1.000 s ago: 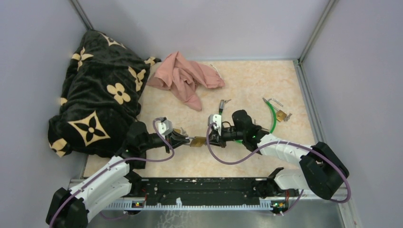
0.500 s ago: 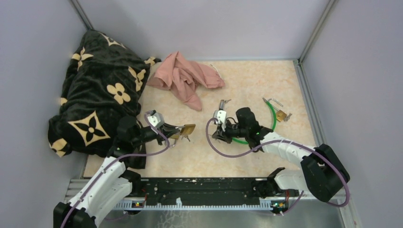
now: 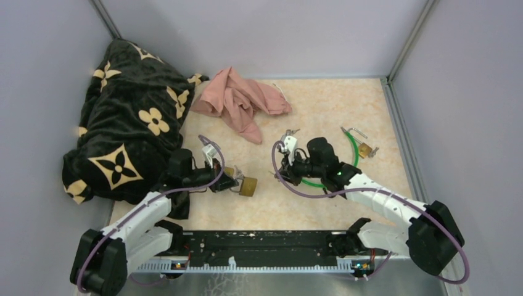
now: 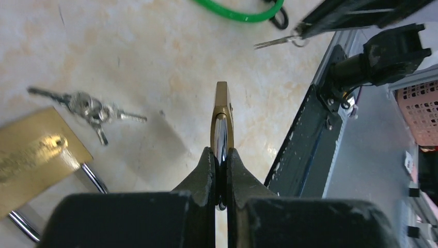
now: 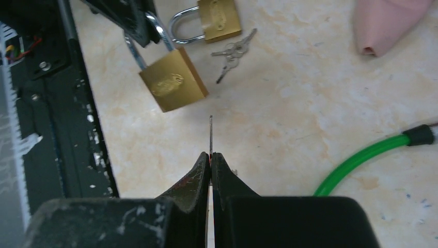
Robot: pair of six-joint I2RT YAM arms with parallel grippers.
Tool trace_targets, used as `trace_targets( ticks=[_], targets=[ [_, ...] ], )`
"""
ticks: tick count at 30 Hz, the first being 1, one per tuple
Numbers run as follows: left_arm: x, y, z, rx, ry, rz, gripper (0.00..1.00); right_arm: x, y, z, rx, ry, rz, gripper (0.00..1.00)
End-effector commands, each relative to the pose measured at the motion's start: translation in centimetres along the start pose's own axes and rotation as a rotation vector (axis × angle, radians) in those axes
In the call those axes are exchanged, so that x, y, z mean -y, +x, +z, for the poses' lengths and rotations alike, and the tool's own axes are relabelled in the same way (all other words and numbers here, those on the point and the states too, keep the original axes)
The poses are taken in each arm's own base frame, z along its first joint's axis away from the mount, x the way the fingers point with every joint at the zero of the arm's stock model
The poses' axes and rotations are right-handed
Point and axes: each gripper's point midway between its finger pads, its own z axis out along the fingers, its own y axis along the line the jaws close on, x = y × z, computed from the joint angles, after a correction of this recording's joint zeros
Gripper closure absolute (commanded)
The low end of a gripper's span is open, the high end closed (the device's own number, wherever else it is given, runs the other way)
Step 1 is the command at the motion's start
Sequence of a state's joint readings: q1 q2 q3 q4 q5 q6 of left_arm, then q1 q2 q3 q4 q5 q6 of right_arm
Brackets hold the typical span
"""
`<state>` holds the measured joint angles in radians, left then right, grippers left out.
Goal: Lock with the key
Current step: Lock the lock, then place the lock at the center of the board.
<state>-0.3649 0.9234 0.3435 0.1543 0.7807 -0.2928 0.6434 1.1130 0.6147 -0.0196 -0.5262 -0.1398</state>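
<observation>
My left gripper (image 3: 235, 184) (image 4: 221, 156) is shut on the steel shackle of a brass padlock (image 3: 248, 186) (image 4: 222, 106), which sticks out past the fingertips just above the tabletop. In the right wrist view that padlock (image 5: 173, 85) hangs ahead and to the left. My right gripper (image 3: 285, 174) (image 5: 211, 156) is shut on a thin silver key (image 5: 210, 132) (image 4: 276, 41), its blade pointing toward the padlock with a clear gap between them.
A second brass padlock (image 5: 219, 18) (image 4: 31, 155) and a small bunch of keys (image 5: 232, 51) (image 4: 88, 106) lie beside the left gripper. A green cable (image 3: 353, 154) with another lock (image 3: 366, 149) lies right. A black patterned cushion (image 3: 123, 123) and pink cloth (image 3: 240, 102) sit behind.
A second ago the padlock and the right gripper met at mid-table. Both arms have drawn apart since: the left swung away with the padlock, and the right pulled back with the key.
</observation>
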Motion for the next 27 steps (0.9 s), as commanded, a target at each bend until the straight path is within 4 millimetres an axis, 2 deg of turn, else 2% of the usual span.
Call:
trace_targets(
  ticks=[1, 2, 4, 7, 8, 11, 12, 15, 22, 23, 24, 27],
  targets=[
    [0.7, 1.8, 0.2, -0.13, 0.023, -0.091, 1.0, -3.8, -1.2, -0.2, -0.019, -0.048, 0.069, 1.0],
    [0.6, 3.6, -0.2, -0.209, 0.002, -0.135, 1.0, -4.4, -0.9, -0.2, -0.034, -0.057, 0.093, 1.0],
    [0.2, 4.4, 0.0, -0.237, -0.04, -0.117, 1.0, -5.4, -0.4, -0.1, -0.051, -0.076, 0.138, 1.0],
    [2.4, 6.3, 0.3, -0.289, 0.068, -0.179, 1.0, -6.8, 0.1, 0.4, -0.058, -0.112, 0.163, 1.0],
    [2.6, 7.0, 0.4, -0.311, 0.068, -0.171, 1.0, -7.3, 0.1, 0.6, -0.058, -0.129, 0.168, 1.0],
    [1.1, 8.0, 0.8, -0.314, -0.026, -0.169, 1.0, -8.4, 0.8, 1.4, -0.083, -0.161, 0.192, 1.0],
    [-0.2, 8.2, 0.9, -0.3, -0.096, -0.172, 0.95, -8.5, 1.3, 1.8, -0.098, -0.165, 0.205, 1.0],
    [-2.2, 8.6, 0.6, -0.271, -0.217, -0.189, 0.6, -8.8, 1.8, 2.4, -0.119, -0.172, 0.232, 1.0],
    [-2.6, 6.8, 0.4, -0.193, -0.253, -0.137, 0.27, -8.9, 2.8, 3.1, -0.155, -0.179, 0.255, 1.0],
    [-2.7, 6.4, 0.3, -0.174, -0.269, -0.13, 0.11, -9.0, 2.7, 3.4, -0.152, -0.181, 0.254, 1.0],
    [-2.9, 5.8, 0.2, -0.153, -0.283, -0.121, 0.03, -9.0, 2.6, 3.6, -0.147, -0.187, 0.255, 1.0],
    [-3.0, 3.9, -0.2, -0.077, -0.319, -0.09, 0.02, -9.4, 3.5, 4.4, -0.177, -0.206, 0.275, 1.0]
  ],
)
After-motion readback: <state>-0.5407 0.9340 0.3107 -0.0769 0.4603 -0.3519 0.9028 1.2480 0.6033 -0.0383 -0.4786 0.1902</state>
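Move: The shut padlock, still held by its shackle in the left hand, is bound for bare table near the front edge, about 6 cm back, 4 cm right and 9 cm below that hand. Down on the table, the other padlock lies some 6 cm ahead and 4 cm left of the left hand, the loose keys 7 cm ahead and 1 cm right. The right hand, still pinching its key, has the same set-down spot about 8 cm back, 11 cm left and 10 cm below. The padlock is lowered onto the bare table by the left hand, which sinks about 8 cm while drawing back 5 or 6, tipping its fingers some 20 degrees, then opens wide, lets go of the shackle and eases forward and slightly up. Meanwhile the right hand keeps its pinch on the key and goes about 8 cm back, then down 5, drifting left towards the set-down spot and tilting about 20 degrees. ##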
